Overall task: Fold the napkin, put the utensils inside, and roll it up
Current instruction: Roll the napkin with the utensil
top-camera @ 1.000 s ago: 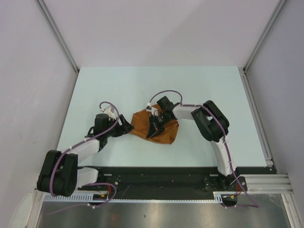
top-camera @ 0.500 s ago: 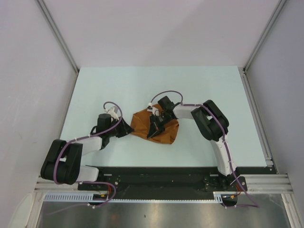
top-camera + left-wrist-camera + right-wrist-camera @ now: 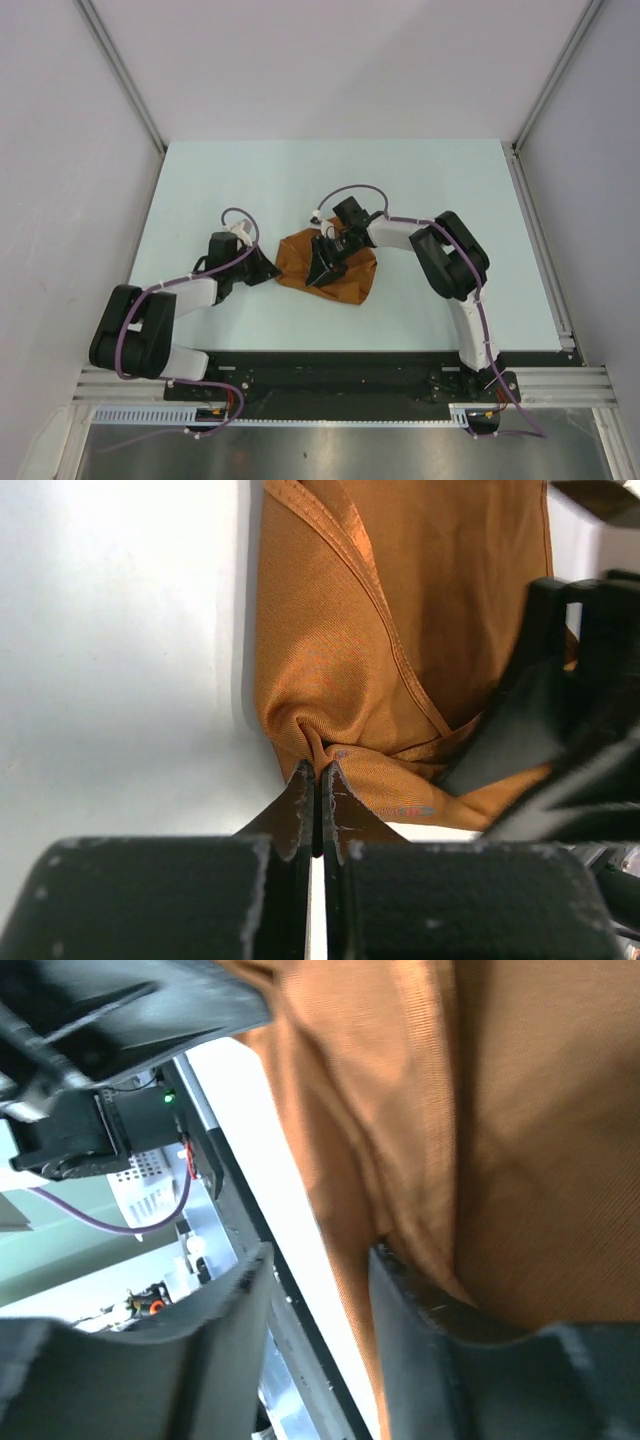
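Observation:
The rust-brown napkin lies bunched in a loose folded heap on the pale table, between my two grippers. My left gripper is at its left corner, and in the left wrist view the left gripper is shut, pinching a puckered corner of the napkin. My right gripper hovers over the middle of the cloth, pointing at the near edge. In the right wrist view the right gripper is open, one finger resting against the napkin. The utensils are hidden.
The black base rail runs along the table's near edge, in front of the napkin. The right gripper's dark body crowds the right of the left wrist view. Grey walls enclose the table on three sides.
My left gripper reached the napkin's left corner and shut on it. My right gripper, which was shut on the cloth, has opened and shifted slightly left.

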Robot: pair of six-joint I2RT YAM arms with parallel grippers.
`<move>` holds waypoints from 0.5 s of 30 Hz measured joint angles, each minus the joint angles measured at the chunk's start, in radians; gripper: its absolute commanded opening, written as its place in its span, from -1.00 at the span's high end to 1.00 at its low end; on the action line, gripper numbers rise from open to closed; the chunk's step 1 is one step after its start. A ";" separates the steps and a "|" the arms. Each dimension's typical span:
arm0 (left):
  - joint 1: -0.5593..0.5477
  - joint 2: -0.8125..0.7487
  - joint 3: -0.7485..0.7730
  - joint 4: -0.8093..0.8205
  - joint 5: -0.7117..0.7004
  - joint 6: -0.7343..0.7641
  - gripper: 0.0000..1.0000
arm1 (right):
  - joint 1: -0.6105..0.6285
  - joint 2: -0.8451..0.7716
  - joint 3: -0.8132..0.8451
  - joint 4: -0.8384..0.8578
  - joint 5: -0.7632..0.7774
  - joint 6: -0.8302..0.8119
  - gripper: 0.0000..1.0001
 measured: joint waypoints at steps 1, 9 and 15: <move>0.000 0.004 0.007 -0.010 0.000 0.000 1.00 | 0.000 -0.015 0.000 -0.006 0.004 -0.003 -0.14; 0.002 0.035 0.047 -0.062 0.002 0.000 1.00 | 0.029 -0.162 0.000 -0.057 0.129 -0.073 -0.46; 0.011 0.060 0.051 -0.068 0.012 -0.001 1.00 | 0.215 -0.331 -0.106 -0.002 0.503 -0.239 -0.50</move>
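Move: The left fingers already pinch the napkin's near left corner. From the right hand that corner is about 9 cm left, level, and some 2 cm below. The folded near edge that the right hand has just been holding sits about 1 cm below its half-open fingertips. The napkin's middle is roughly 4 cm ahead, 1 cm to the right and 3 cm below, and its near right corner is 5 cm back and 8 cm right. Keep the left gripper shut on the near left corner, letting it sink only about a centimetre. Lift the right gripper clear of the folded near edge, straight up about 5 cm, opening its fingers wider; near the top, roll the wrist some 35 degrees so its forward side rises, and drift back and a little left towards the pinched corner. ##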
